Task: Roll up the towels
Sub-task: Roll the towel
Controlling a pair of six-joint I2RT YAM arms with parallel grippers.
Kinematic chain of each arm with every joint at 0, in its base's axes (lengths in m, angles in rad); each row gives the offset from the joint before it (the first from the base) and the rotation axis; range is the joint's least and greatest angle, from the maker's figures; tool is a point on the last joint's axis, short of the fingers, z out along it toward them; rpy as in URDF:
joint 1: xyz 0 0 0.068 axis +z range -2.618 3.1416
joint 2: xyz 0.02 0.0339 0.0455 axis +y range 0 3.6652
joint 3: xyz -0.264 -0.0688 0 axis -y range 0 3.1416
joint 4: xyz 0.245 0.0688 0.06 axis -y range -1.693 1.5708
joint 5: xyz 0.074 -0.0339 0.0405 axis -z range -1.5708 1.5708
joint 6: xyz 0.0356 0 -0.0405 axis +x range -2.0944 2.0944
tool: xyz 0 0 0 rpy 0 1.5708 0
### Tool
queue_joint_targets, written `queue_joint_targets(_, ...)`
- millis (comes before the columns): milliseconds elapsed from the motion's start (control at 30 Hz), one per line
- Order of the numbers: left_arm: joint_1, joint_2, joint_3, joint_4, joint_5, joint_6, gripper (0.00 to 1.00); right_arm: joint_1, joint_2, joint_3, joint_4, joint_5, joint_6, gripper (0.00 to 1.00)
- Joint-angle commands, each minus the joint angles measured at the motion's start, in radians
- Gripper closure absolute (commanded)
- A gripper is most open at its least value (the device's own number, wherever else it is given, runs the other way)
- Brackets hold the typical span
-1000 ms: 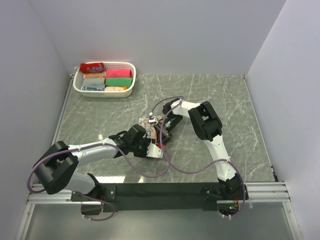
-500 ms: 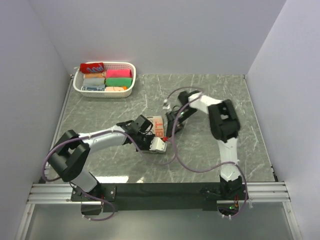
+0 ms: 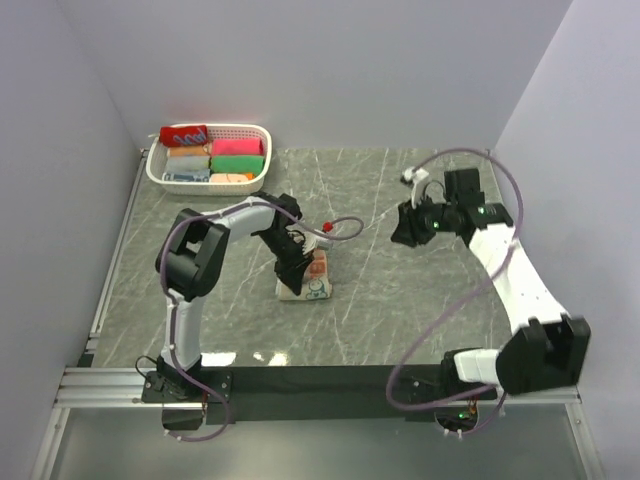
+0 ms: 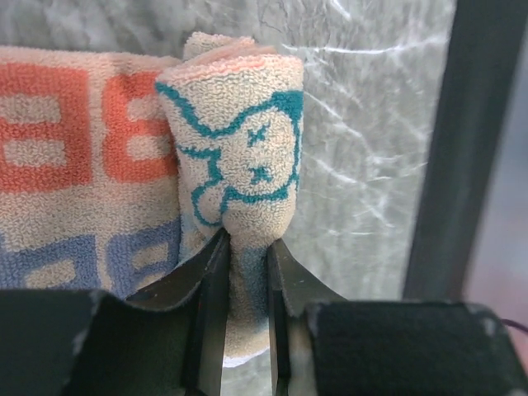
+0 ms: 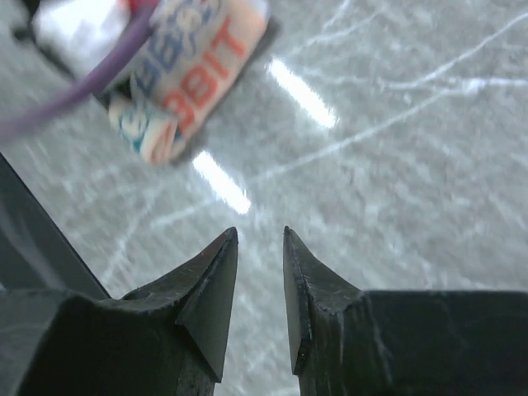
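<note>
A cream towel (image 3: 312, 282) with orange-red letters and teal print lies partly rolled mid-table. In the left wrist view its rolled end (image 4: 239, 140) with the teal cartoon face is pinched between the fingers of my left gripper (image 4: 246, 247), which is shut on it; the flat part runs off to the left. From above, the left gripper (image 3: 298, 266) stands over the towel. My right gripper (image 3: 403, 232) hangs well to the right, open and empty (image 5: 261, 235), with the towel (image 5: 194, 58) far ahead of it. A red towel (image 3: 184, 135) rests in the basket's back left corner.
A white basket (image 3: 258, 135) at the back left holds several coloured rolled towels. A purple cable (image 5: 91, 82) loops near the cream towel. Walls close in the table at the left, back and right.
My right gripper let go, opened and drew back to the right, away from the towel. My left gripper closed on the rolled end and turned in place.
</note>
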Motion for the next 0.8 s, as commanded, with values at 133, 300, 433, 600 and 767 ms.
queue_joint_targets(133,0.029,0.243,0.151,-0.212,-0.107,0.013,0.87,0.262,-0.139,-0.147,-0.043,0.194,-0.183,0.62)
queue_joint_targets(300,0.053,0.282,0.183,-0.208,-0.088,0.012,0.82,0.451,-0.061,-0.129,0.040,0.320,-0.220,0.43)
queue_joint_targets(433,0.061,0.304,0.181,-0.205,-0.082,0.019,0.77,0.617,-0.032,-0.132,0.156,0.431,-0.266,0.38)
queue_joint_targets(600,0.078,0.321,0.191,-0.209,-0.074,0.022,0.74,0.778,0.048,-0.181,0.351,0.467,-0.329,0.38)
queue_joint_targets(767,0.079,0.327,0.211,-0.215,-0.082,0.033,0.73,0.832,0.187,-0.164,0.442,0.434,-0.337,0.37)
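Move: The left hand already has the towel's roll between its fingers, the roll's middle some 3 cm to its right and level with it. The flat rest of the towel lies about 6 cm ahead of that hand and 3 cm right. From the high right hand, the roll's middle is about 19 cm left, 11 cm back and 17 cm below; the flat part is some 18 cm left and 5 cm back. The left fingers keep their pinch on the towel's roll while that wrist tilts some 20 degrees, its fingertips swinging back towards the base. The right hand, touching nothing, first draws back, then sweeps left and sinks towards the roll's right end, about 18 cm left, 10 back and 8 down, turning some 40 degrees counter-clockwise and opening its fingers. ##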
